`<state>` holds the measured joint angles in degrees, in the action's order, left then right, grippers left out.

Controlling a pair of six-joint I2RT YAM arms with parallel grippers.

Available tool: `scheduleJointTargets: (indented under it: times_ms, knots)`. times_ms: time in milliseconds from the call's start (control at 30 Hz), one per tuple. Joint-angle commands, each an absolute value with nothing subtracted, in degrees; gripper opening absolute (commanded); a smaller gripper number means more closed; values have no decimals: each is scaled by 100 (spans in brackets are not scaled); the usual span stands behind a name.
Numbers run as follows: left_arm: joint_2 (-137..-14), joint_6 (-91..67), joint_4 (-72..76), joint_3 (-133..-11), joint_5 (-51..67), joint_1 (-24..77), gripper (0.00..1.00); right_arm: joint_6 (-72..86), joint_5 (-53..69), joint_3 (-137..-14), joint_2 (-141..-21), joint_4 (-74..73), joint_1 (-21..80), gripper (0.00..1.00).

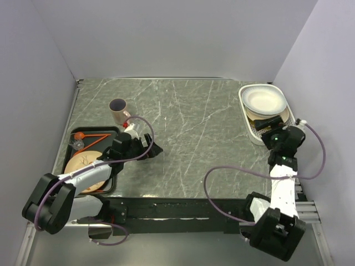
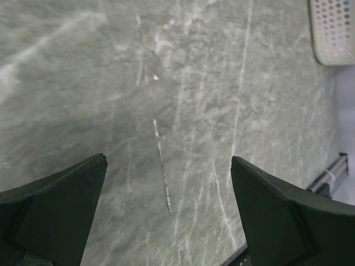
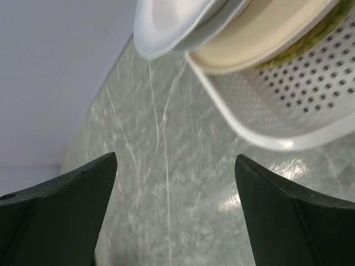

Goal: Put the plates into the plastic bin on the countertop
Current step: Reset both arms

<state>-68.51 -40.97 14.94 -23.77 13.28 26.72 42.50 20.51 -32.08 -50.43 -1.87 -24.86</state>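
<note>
The plastic bin stands at the far right of the countertop with plates stacked in it. A white plate lies on top. The right wrist view shows the white plate tilted over a beige plate and a yellow-green patterned rim, inside the lattice wall of the bin. My right gripper is open and empty just in front of the bin. A beige plate with branch motifs lies on the tray, partly under my left arm. My left gripper hangs open over bare countertop.
A flat black tray sits at the left with orange utensils on it. A beige mug stands behind the tray. Grey walls close the back and both sides. A corner of the bin shows in the left wrist view.
</note>
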Motion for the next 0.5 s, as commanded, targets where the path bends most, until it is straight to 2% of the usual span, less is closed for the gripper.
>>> scheduleJointTargets:
  times_ms: [0,467]
  knots:
    - [-6653,-3806,801,-2785,686,2698,99,3656,1504,-2910,-4633,-624,-1803,93]
    - [-6407,-3797,-544,-3226,-1193,2786,99,3656,-692,-2505,-5070,-835,948,94]
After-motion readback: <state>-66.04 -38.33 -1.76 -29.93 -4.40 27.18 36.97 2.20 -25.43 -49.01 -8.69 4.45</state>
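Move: Neither hand holds anything. The bin, the thing nearest the right hand, has its middle about 8 cm ahead, 9 cm right and 14 cm below; its top white plate lies some 13 cm ahead, 5 cm right and 9 cm below. From the left hand, the black tray's middle is about 31 cm left, 6 cm back and 7 cm below; the mug stands roughly 17 cm left, 16 cm ahead and slightly lower. Heading away from the bin towards the bare counter on its left, the empty right hand sweeps about 10 cm left while sinking some 8 cm and drawing slightly back, tipping down and swinging counter-clockwise. The left hand, also open, drifts about 5 cm left, slightly forward, towards the tray and mug, turning counter-clockwise with its left side rising. Neither touches anything. ##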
